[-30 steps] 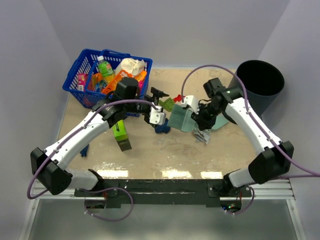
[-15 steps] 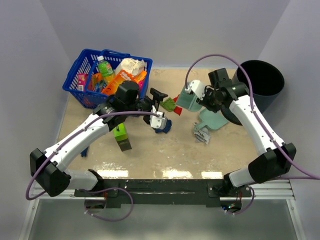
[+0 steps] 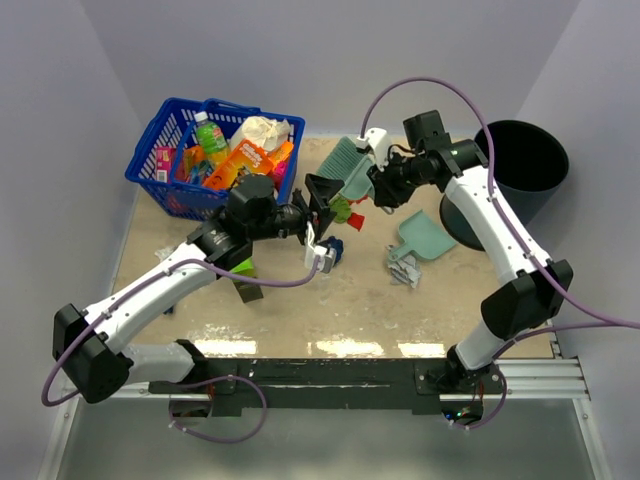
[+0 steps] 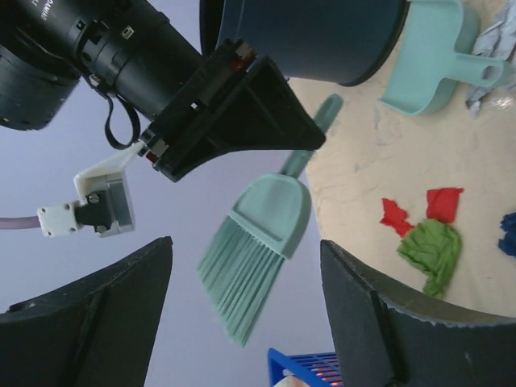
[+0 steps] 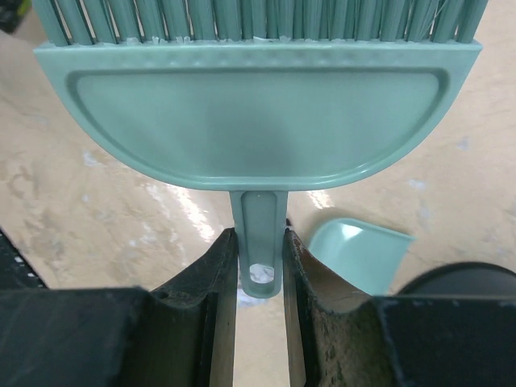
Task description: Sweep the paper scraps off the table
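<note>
Paper scraps lie mid-table (image 3: 300,300): a green wad (image 3: 340,210), a red one (image 3: 357,221), a dark blue one (image 3: 333,248) and a whitish-grey one (image 3: 405,268) by the teal dustpan (image 3: 425,237). My right gripper (image 5: 260,262) is shut on the handle of the teal brush (image 5: 258,113), holding it in the air above the green and red scraps (image 4: 431,248). My left gripper (image 4: 242,322) stands open and empty, lying sideways beside the blue wad, and the brush (image 4: 258,250) hangs beyond its fingers.
A blue basket (image 3: 215,150) full of goods stands at the back left. The black bin (image 3: 520,165) sits off the table's right rear corner. A green-and-black box (image 3: 240,270) lies under my left forearm.
My right arm has lifted the brush from beside the dustpan and carried it back and to the left. My left gripper has swung right toward the scraps, its jaws a little narrower.
</note>
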`<state>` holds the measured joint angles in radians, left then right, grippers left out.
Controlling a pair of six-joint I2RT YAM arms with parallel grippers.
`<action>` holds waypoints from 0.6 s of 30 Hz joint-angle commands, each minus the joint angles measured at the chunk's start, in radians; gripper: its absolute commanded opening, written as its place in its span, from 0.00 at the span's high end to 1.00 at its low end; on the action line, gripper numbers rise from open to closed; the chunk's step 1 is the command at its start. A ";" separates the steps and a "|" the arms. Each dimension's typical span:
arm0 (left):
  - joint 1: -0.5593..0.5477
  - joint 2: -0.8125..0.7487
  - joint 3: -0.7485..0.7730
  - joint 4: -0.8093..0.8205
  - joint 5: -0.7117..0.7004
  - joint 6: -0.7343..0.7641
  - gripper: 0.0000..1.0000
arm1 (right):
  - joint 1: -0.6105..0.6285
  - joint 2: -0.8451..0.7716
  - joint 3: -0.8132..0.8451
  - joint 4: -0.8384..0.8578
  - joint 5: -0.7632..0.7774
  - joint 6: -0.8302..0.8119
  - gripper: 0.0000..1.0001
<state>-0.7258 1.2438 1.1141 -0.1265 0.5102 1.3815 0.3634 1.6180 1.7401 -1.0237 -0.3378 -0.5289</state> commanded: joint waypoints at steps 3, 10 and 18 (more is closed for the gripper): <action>-0.037 0.055 0.027 0.044 -0.088 0.129 0.26 | 0.009 -0.009 0.076 -0.042 -0.245 0.047 1.00; -0.040 0.075 -0.066 0.254 -0.191 0.255 0.24 | 0.019 -0.032 0.056 -0.113 -0.424 0.009 1.00; -0.047 0.101 -0.051 0.393 -0.303 0.153 1.00 | 0.023 -0.046 0.039 -0.137 -0.426 -0.026 1.00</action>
<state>-0.7628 1.3354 1.0492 0.0940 0.2901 1.5684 0.3798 1.6146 1.7584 -1.1358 -0.6891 -0.5205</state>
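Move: The brush's head, its handle held by the right hand, is about 9 cm ahead of the open left gripper, 6 cm to its right and some 4 cm lower. That gripper lies roughly 12 cm to the right hand's left, 4 cm back and 6 cm higher. On the table some 28 cm below the left hand, the green scrap lies 7 cm ahead and 1 cm right; the red scraps are 8 cm ahead and 7 cm right. The brush is brought to the left gripper: the right hand keeps its grip on the handle and carries it about 6 cm back and nearly as far left, rising slightly, turning some 20 degrees. Meanwhile the left hand reaches about 4 cm forward around the brush head, dips and partly recovers, rolls roughly 15 degrees, then closes its fingers late to pinch the head. ##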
